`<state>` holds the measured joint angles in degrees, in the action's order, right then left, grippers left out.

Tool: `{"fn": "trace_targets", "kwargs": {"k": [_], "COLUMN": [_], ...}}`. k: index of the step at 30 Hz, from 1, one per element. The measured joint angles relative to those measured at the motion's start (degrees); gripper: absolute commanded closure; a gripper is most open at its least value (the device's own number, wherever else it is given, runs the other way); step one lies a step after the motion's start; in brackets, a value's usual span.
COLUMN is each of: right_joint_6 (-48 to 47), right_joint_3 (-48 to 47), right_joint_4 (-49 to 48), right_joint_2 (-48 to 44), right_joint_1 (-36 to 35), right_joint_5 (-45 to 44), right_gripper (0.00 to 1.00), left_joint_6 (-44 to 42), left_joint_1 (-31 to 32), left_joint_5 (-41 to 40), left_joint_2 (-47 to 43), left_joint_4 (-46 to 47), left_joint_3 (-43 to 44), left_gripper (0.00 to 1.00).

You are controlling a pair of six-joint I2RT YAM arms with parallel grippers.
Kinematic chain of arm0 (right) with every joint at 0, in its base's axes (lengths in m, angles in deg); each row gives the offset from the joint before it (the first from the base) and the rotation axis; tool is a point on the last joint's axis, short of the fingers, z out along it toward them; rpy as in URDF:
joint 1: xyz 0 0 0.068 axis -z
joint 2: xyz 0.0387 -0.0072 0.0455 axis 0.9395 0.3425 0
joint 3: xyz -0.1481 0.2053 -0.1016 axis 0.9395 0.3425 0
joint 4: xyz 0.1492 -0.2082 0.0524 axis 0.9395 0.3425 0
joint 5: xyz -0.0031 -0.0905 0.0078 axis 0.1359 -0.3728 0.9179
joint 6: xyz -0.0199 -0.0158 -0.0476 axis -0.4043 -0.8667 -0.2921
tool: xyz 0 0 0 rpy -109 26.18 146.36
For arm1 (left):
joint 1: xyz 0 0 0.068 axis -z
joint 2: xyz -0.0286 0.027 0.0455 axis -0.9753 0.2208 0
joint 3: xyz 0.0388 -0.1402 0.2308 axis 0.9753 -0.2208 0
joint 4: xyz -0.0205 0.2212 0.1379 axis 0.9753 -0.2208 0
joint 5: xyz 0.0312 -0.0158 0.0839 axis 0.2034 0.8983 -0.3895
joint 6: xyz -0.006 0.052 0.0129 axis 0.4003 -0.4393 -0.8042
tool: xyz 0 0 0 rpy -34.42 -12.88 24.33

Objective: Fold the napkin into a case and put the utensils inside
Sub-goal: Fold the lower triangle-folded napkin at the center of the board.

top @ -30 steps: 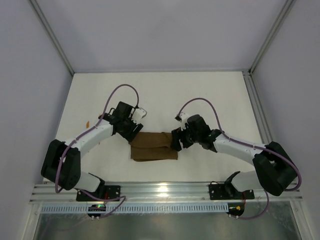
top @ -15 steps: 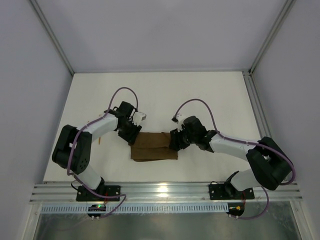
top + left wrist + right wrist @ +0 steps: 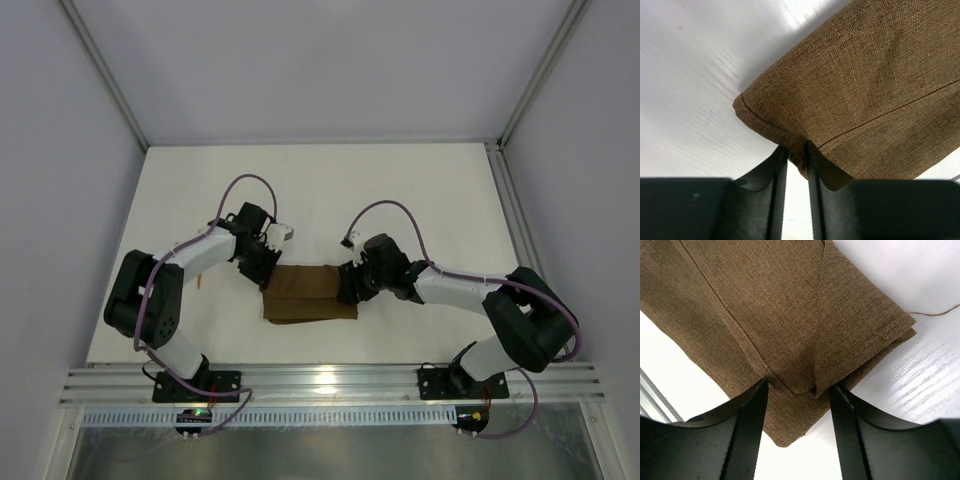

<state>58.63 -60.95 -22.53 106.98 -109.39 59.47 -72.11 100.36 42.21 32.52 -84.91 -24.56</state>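
Observation:
The dark brown napkin (image 3: 308,293) lies folded into an oblong on the white table, between the two arms. My left gripper (image 3: 267,279) is at its far left corner. In the left wrist view that gripper (image 3: 796,150) stands narrow, with the hemmed corner of the napkin (image 3: 865,90) caught between its tips. My right gripper (image 3: 350,288) is at the napkin's right end. Seen from the right wrist, it (image 3: 799,386) stands wider, its fingers pressed on either side of a puckered fold of the napkin (image 3: 765,305). A thin orange-tan utensil (image 3: 202,283) peeks out beneath the left forearm.
A metal rail (image 3: 320,380) runs along the near table edge, in front of the arm bases. Grey walls and frame posts (image 3: 512,215) close in the table on three sides. A loose thread (image 3: 935,314) trails from the napkin's corner.
Both grippers have come down on the napkin's ends. The left elbow has swung inward and the right gripper has slid slightly left onto the cloth. The napkin has hardly moved.

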Motion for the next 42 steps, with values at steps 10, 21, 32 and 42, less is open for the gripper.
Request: {"fn": "trace_targets", "kwargs": {"k": [10, 21, 32, 42], "right_joint_6": [-1.18, -1.79, -4.81, -7.41], "right_joint_3": [-0.02, -1.84, -8.02, -13.57], "right_joint_4": [0.2, 0.66, 7.65, 10.12], "right_joint_2": [0.85, 3.02, 2.36, 2.93], "right_joint_1": [-0.22, -0.28, -0.2, 4.66], "right_joint_5": [-0.57, -2.19, -5.25, -4.46], "right_gripper": [0.57, 0.92, 0.93, 0.94], "left_joint_6": [-0.02, -0.09, -0.46, -0.2], "left_joint_1": [0.0, 0.0, 0.0, 0.0], "left_joint_5": [0.09, 0.57, 0.48, 1.33], "left_joint_2": [0.0, -0.39, -4.07, -2.27], "left_joint_4": [0.07, 0.0, -2.97, -3.82], "left_joint_3": [0.0, 0.0, 3.13, 7.48], "left_gripper": [0.88, 0.98, 0.99, 0.98]}}
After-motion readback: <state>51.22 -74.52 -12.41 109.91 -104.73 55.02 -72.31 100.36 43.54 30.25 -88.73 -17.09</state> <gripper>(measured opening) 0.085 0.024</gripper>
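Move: My left hand is just above the left corner of the flap's edge, with that corner about 1 cm to its right. The napkin's middle lies some 10 cm to its right and 2 cm back, the nearer utensil about 13 cm left and 6 cm ahead, the outer utensil 18 cm left and 3 cm ahead. My right hand straddles the flap's right end, 1 cm ahead and 1 cm below; the napkin's middle is roughly 8 cm left and 2 cm ahead of it. I finish shutting both grippers on the two ends of the flap's edge, left first, the right dipping and nudging forward about 1 cm before it pinches. Then both hands lift together: my right swings forward some 6 cm and up 4, tipping its fingers slightly outward, while my left goes up about 5 cm and forward 2 to 3, keeping its pinch. ##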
